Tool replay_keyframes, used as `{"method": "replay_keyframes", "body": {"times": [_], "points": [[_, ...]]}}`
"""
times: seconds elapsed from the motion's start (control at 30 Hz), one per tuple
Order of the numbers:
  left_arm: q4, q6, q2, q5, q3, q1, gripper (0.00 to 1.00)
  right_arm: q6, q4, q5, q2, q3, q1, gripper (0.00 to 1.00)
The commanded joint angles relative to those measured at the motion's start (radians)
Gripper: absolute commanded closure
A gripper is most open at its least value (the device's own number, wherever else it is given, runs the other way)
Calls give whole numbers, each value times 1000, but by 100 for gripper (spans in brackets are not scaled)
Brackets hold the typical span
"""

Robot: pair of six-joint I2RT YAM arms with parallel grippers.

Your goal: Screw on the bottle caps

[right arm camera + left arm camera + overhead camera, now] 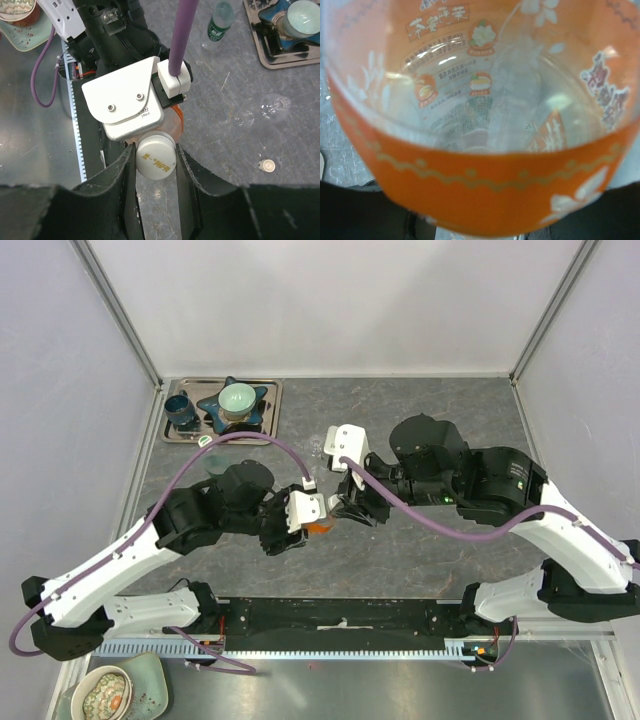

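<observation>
My left gripper [292, 525] is shut on the orange bottle [318, 527] and holds it on its side, neck toward the right arm. The bottle's orange label [485, 180] fills the left wrist view and hides the fingers. My right gripper [156, 159] is shut on a white bottle cap [156, 156] with gold lettering, which sits at the neck of the orange bottle [176, 120]. The green-tinted bottle [218, 25] stands apart and shows in the top view too [214, 465]. The smaller clear bottle [267, 106] lies on the table. A loose cap [269, 165] lies near it.
A metal tray [270, 390] at the back left holds a dark blue cup [182, 410] and a pale green bowl [238, 398]. A small round thing [204, 440], maybe a cap, tops the green-tinted bottle by the tray. A patterned bowl on a plate [110, 695] sits off the table's near-left corner.
</observation>
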Motion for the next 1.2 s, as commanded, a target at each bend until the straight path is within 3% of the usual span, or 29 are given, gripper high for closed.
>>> {"method": "replay_keyframes", "body": {"times": [0.0,0.47,1.17], "points": [[385,-130,33,36,17,-4,98,59,220,-131,56,-16,30,65],[458,-175,36,-11,72,1,98,38,308,-125,62,37,30,63],[575,-267,-25,-26,14,24,98,16,340,-151,82,76,36,59]]}}
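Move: The left hand grips the orange bottle low on its label; the white cap sits roughly 8 cm to its right and 14 cm above, level with it fore and aft. From the right hand, already holding that cap on the mouth, the bottle's middle is about 4 cm left and 8 cm below. Far below the right hand, a clear bottle stands some 26 cm ahead and 4 cm left, and a loose cap 22 cm ahead and 8 cm right. Keeping the cap pinched on the bottle's mouth, the right hand rises about 12 cm, drifting slightly left and rolling its left-pointing fingers up nearly level. The left hand keeps its grip on the label and lifts the bottle some 10 cm while moving 5 cm right and a little forward, its right-pointing fingers swinging up by roughly 25 degrees. The right gripper's effort falls at the end. ##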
